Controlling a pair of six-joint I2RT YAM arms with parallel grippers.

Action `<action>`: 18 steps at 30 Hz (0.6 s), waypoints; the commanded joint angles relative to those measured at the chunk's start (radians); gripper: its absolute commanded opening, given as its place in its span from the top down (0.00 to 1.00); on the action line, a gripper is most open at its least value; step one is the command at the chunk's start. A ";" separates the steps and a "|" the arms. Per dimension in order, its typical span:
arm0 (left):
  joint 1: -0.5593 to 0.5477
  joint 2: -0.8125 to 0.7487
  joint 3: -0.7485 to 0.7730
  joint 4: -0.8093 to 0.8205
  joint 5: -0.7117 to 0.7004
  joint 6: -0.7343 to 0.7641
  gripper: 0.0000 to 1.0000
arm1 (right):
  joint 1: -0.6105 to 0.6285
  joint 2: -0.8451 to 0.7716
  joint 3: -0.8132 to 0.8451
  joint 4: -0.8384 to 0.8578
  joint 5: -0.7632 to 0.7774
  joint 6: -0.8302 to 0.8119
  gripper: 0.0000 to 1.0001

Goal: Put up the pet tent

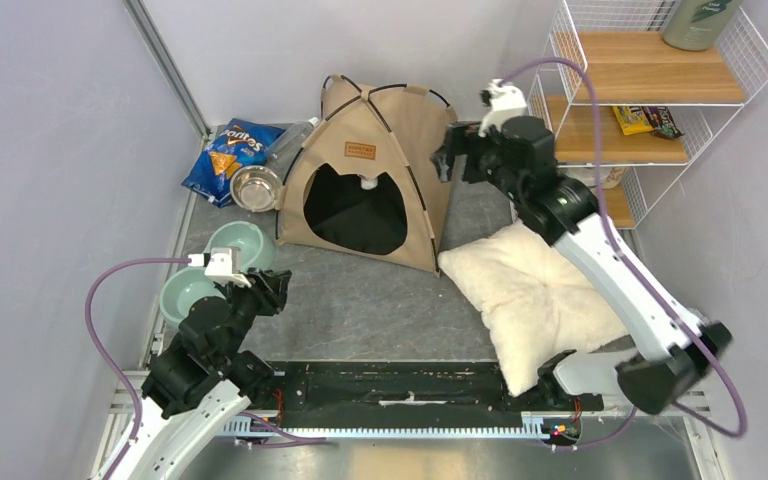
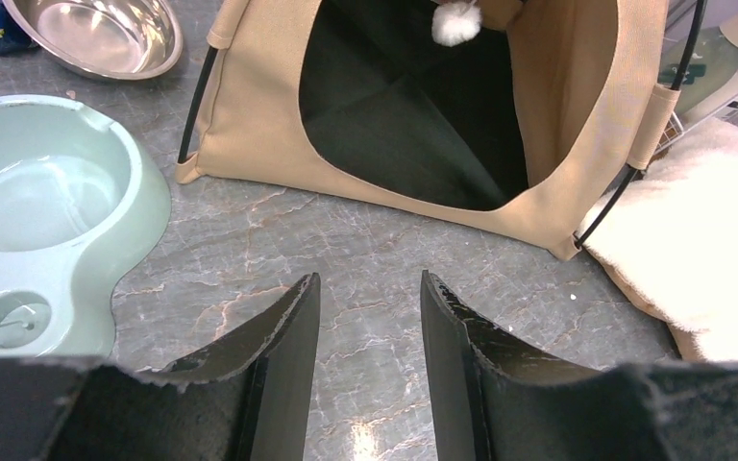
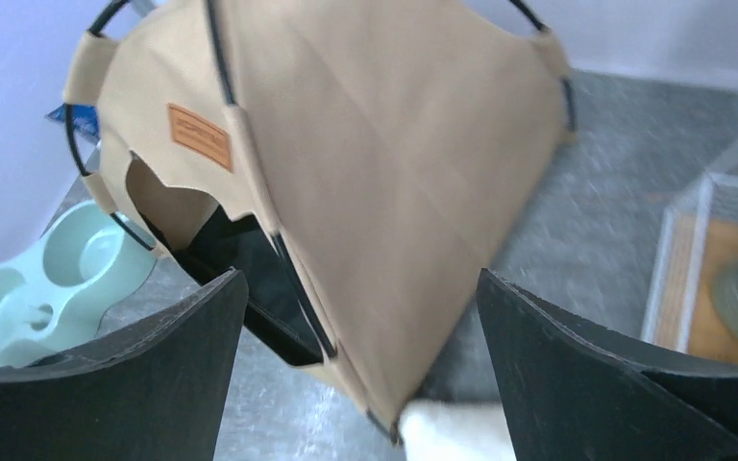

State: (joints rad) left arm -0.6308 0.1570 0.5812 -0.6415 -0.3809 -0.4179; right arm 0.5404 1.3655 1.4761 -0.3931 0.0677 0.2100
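Note:
The tan pet tent (image 1: pixel 400 130) stands upright at the back of the table on its black poles, with its dark arched doorway facing the arms. My right gripper (image 1: pixel 447 155) hovers at the tent's upper right side. In the right wrist view it (image 3: pixel 360 279) is open wide, with the tent's side panel (image 3: pixel 394 163) and brown label below it, and nothing gripped. My left gripper (image 1: pixel 270 290) hovers well above the table at the left. In the left wrist view it (image 2: pixel 370 288) is open over bare table and points at the tent's doorway (image 2: pixel 577 96).
A fluffy white pillow (image 1: pixel 535 290) lies to the right of the tent, touching its front corner. A green double bowl (image 1: pixel 215 265) sits by my left arm. A steel bowl (image 1: pixel 255 187), a chip bag (image 1: pixel 225 155) and a bottle (image 1: pixel 290 140) lie behind it. A wire shelf (image 1: pixel 650 90) stands at the back right.

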 commanded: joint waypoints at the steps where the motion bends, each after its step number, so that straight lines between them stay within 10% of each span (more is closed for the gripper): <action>1: -0.003 0.001 -0.005 0.022 0.027 0.018 0.50 | -0.002 -0.140 -0.109 -0.235 0.301 0.215 0.03; 10: -0.003 -0.009 -0.007 0.026 0.051 0.015 0.50 | -0.005 -0.366 -0.492 -0.369 0.676 0.667 0.03; 18: -0.003 -0.027 -0.008 0.026 0.054 0.013 0.50 | -0.047 -0.219 -0.555 -0.375 0.779 0.909 0.03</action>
State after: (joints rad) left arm -0.6308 0.1505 0.5812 -0.6411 -0.3355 -0.4179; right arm 0.5133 1.0878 0.9234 -0.7776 0.7353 0.9199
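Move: The white cushion lies well below the right hand, about 15 cm back, 22 cm to its right and 30 cm down. The tent, already standing, has its middle some 16 cm to that hand's left, 6 cm ahead and 20 cm lower; the wire shelf is roughly 32 cm to its right, 14 cm ahead and 15 cm lower. From the idle left hand the cushion is about 53 cm to the right, 5 cm ahead and 18 cm down. The white cushion is what the right hand swings towards, leaving the tent's right side: first right and back at one height, then steeply down while still going right, ending some 18 cm lower, 17 cm farther right and 10 cm back. The wrist turns about 50 degrees clockwise and tips down about 20; the fingers, already wide open, stay so, and no touch on the cushion can be seen. ##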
